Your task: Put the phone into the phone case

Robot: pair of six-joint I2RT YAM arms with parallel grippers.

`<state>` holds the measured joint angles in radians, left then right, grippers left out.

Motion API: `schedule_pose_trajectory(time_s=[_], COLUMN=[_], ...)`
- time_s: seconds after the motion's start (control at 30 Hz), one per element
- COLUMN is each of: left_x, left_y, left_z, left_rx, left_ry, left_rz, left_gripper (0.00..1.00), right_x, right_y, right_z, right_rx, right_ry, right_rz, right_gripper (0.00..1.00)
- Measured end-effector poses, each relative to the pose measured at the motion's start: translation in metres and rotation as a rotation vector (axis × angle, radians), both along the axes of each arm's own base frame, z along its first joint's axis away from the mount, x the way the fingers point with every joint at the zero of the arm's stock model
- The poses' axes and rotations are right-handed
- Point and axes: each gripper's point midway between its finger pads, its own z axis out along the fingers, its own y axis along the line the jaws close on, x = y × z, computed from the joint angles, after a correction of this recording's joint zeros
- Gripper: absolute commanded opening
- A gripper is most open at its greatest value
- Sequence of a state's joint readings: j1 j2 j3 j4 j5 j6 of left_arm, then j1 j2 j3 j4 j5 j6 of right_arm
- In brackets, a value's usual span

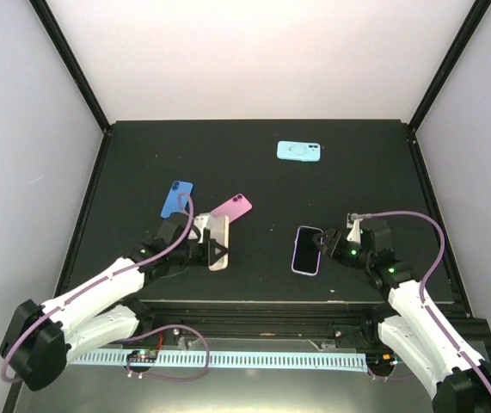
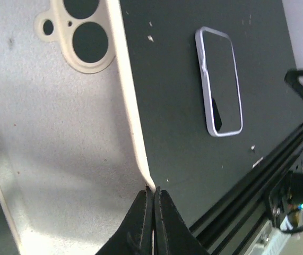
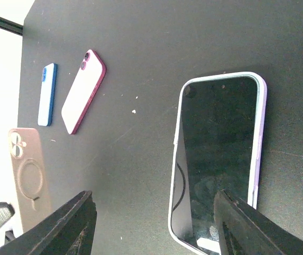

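The phone [image 1: 306,249] lies screen up on the black table, a dark display in a lilac frame; it also shows in the right wrist view [image 3: 220,159] and the left wrist view [image 2: 220,79]. My right gripper [image 1: 327,243] [image 3: 154,199] is open at the phone's near end, one finger above the screen and the other over bare table. The beige phone case [image 1: 218,237] [image 2: 55,133], with a camera cutout, lies left of centre. My left gripper [image 1: 213,252] [image 2: 152,192] is shut on the case's thin rim.
A pink phone-shaped item [image 1: 231,206] [image 3: 85,90] and a blue one [image 1: 176,199] [image 3: 47,94] lie just behind the beige case. A light blue case [image 1: 300,151] sits at the back. The table's black rail [image 2: 257,175] runs along the near edge.
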<state>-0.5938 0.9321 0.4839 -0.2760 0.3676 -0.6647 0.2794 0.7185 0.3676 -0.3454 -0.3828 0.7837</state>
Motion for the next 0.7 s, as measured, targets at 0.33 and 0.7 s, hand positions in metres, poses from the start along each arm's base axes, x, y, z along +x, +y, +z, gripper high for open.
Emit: schedule_pose_trajectory(time_s=[0.33,0.7], left_x=[-0.012,-0.02], left_y=[-0.043,-0.069], left_z=[-0.027,-0.063], left_rx=[0.08,0.135], left_ry=[0.054,0.132], left_rz=[-0.162,-0.223], left_gripper=[0.02,0.15], right_x=[-0.002,-0.003], right_y=[0.0,-0.001], right_z=[-0.004,-0.009], right_rx=[0.001,-0.001], right_ry=[0.011,0.018], right_rz=[-0.001,-0.001], right_gripper=[0.61,0.61])
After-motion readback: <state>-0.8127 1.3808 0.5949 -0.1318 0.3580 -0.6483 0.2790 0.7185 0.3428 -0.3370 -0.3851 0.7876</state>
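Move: I hold the beige case by its edge in my left hand. The bare spot I am taking it to is about 8 cm right, 2 cm back and 11 cm below. The pink phone lies about 15 cm ahead and 2 cm right, the blue phone 19 cm ahead and 15 cm left, and the phone in the lilac case 29 cm right and 1 cm ahead. From my right hand, the spot is 22 cm left, 3 cm back and 10 cm down. With my left hand I carry the beige case right and down towards the bare table short of the pink phone, about 7 cm across and 6 cm lower, easing back slightly and turning it some 15 degrees clockwise. Late on the descent my fingers slacken a crack, the case's edge still between them. ##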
